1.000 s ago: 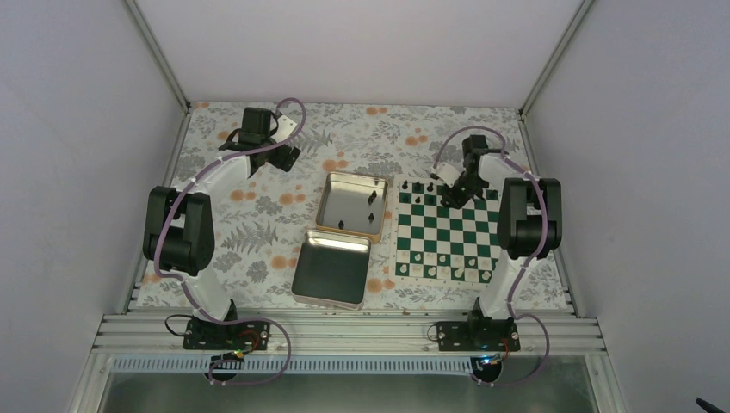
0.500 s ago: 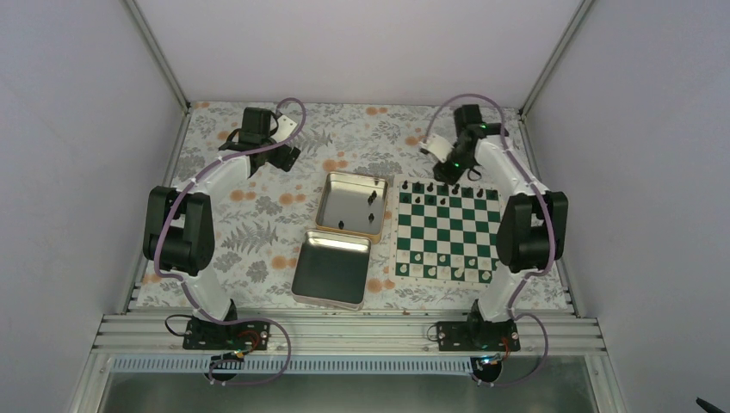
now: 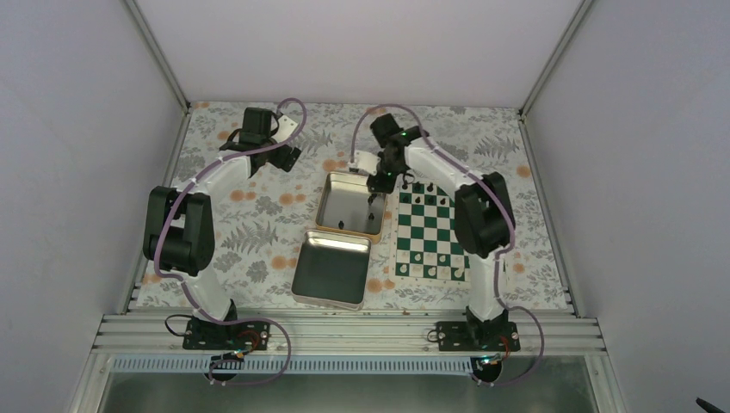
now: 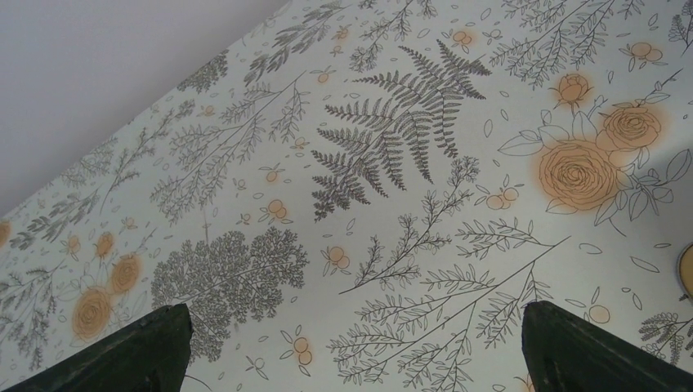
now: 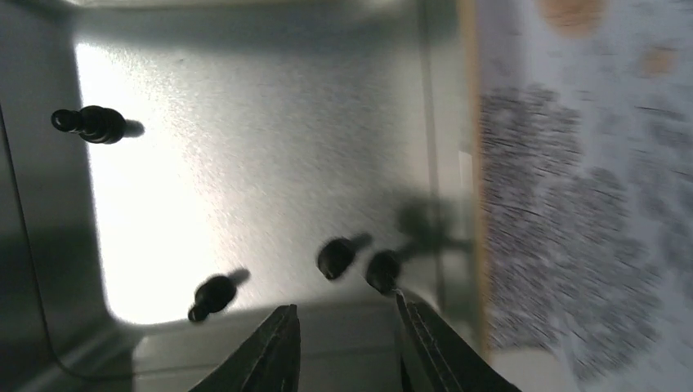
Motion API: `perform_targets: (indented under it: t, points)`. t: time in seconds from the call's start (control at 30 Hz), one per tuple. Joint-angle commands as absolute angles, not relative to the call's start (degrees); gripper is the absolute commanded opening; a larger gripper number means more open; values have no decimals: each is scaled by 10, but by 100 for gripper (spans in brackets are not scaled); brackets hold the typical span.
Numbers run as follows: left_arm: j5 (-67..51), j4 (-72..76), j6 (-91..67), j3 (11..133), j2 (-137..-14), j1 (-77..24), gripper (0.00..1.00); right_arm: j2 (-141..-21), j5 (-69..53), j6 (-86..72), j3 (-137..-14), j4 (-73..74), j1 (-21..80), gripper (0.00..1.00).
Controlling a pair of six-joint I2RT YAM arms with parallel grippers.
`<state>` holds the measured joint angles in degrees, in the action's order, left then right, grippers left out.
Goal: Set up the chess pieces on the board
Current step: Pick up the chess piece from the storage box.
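Observation:
The green and white board [image 3: 430, 234] lies right of centre, partly under my right arm. Black chess pieces [image 3: 421, 200] stand on its far rows. More black chess pieces [image 3: 371, 200] lie in the open metal tin [image 3: 344, 200] to its left. In the right wrist view one lies at the tin's far left [image 5: 91, 124], one lower [image 5: 214, 296], and two sit just ahead of my fingertips [image 5: 337, 256] [image 5: 382, 271]. My right gripper [image 5: 346, 310] [image 3: 377, 183] hangs open over the tin's right side, holding nothing. My left gripper [image 4: 353, 312] [image 3: 280, 155] is wide open above the floral cloth, far left.
The tin's lid [image 3: 331, 268] lies near the front, below the tin. White pieces [image 3: 430, 272] stand on the board's near rows. The tin's right wall [image 5: 445, 122] rises close beside my right finger. Walls enclose the table on three sides.
My right arm has swung left from the board's far row to over the tin, and its jaws have parted slightly. The left arm has not moved.

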<state>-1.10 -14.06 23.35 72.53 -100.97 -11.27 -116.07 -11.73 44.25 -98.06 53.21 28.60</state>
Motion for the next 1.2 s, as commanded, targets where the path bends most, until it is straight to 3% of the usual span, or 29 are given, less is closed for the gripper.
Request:
perform_targets:
  t: [0.0,1.17]
  points:
    - [-15,-138,234,734,-993,-117,100,-1208,-131,435,-999,529,307,32]
    - [-15,-127,237,720,-988,-116,100,-1267,-84,450,-1027,549,318,29]
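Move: The chess piece aimed at, the nearer of a close pair in the far right part of the storage box, lies about 7 cm below the right hand, 1 cm back and 1 cm to its left. Its partner stands some 2 cm farther out and 1 cm to the right of it; a third piece is 5 cm back from it, and a lone piece 7 cm back and 9 cm left of it. From the left hand the aimed piece is about 10 cm back, 21 cm right and 11 cm below. The right hand drops quickly, about 6 cm, into the far right part of the storage box, leftwards and slightly back at first, until the nearer piece of the pair shows between its fingertips and the partner by its far finger. It then hovers at that height, easing about 1 cm forward and slightly right with a few degrees of sideways tilt that lowers its left side, the fingers staying about a third open; a touch on either piece can't be seen. ##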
